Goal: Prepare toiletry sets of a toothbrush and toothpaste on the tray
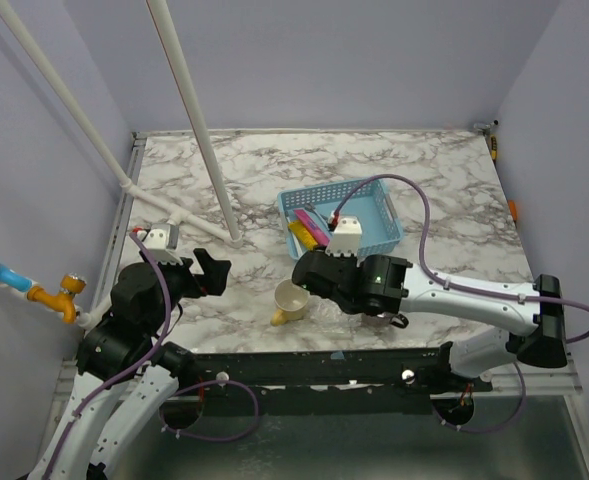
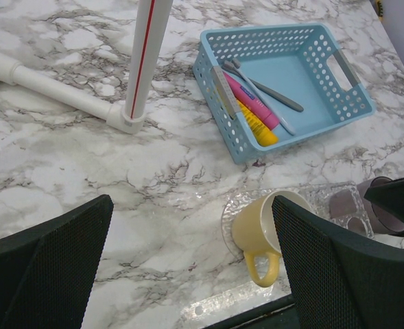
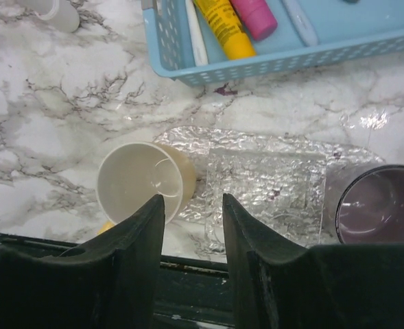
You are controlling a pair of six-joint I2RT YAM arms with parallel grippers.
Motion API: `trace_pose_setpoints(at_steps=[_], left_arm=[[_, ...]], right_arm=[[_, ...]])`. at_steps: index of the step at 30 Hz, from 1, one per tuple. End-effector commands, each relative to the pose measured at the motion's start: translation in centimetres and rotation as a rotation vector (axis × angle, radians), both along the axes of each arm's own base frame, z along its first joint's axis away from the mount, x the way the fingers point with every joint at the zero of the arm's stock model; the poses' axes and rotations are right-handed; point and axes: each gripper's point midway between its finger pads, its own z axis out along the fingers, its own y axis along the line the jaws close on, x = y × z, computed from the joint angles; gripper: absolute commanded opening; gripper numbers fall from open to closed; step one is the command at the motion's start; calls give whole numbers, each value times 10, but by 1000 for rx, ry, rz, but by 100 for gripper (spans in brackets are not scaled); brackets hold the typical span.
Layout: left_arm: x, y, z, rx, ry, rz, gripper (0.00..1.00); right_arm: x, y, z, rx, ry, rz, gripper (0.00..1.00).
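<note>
The pink tube and the yellow tube lie side by side in a blue basket, with a grey brush and a pale blue brush beside them. The clear textured tray lies near the table's front edge. My right gripper hangs above the tray's near edge, jaws apart with nothing between them. My left gripper stands wide open over bare marble to the left, holding nothing.
A yellow mug stands upright at the tray's left end. A translucent purple mug stands at the tray's right end. A white pipe frame rises from the table at back left. The front edge is close.
</note>
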Motion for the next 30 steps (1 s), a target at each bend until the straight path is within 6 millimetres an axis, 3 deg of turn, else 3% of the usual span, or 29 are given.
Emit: trace_pose_setpoints(at_steps=[1, 11, 20, 30], left_arm=[[2, 7, -6, 17, 20, 42, 99], [3, 6, -8, 21, 29, 37, 99], [5, 5, -10, 28, 40, 37, 99], [6, 6, -11, 30, 45, 39, 99]], right_arm=[[26, -11, 11, -122, -66, 27, 43], [84, -2, 6, -178, -51, 129, 43], [142, 2, -25, -153, 5, 197, 43], [189, 21, -63, -125, 74, 227, 43]])
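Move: The right hand is empty, with the yellow toothpaste about 18 cm ahead, 2 cm to its left and roughly 17 cm below. The pink toothpaste lies some 3 cm beyond the yellow one, the grey toothbrushes about 23 cm ahead and 5 cm right of the hand. Low beside the hand, the cream mug stands about 6 cm left and 2 cm back. From the left hand the yellow toothpaste is about 20 cm ahead, 16 cm right and 22 cm down. Leaving the mugs behind, the right hand sweeps about 17 cm forward over the near rim of the blue basket, level for the first half and then sinking some 6 cm towards the toothpaste tubes. On the way its left side rolls down and the wrist turns counter-clockwise, each by about 10 degrees, while the fingers stay partly open and reach the space above the tubes without touching anything. ##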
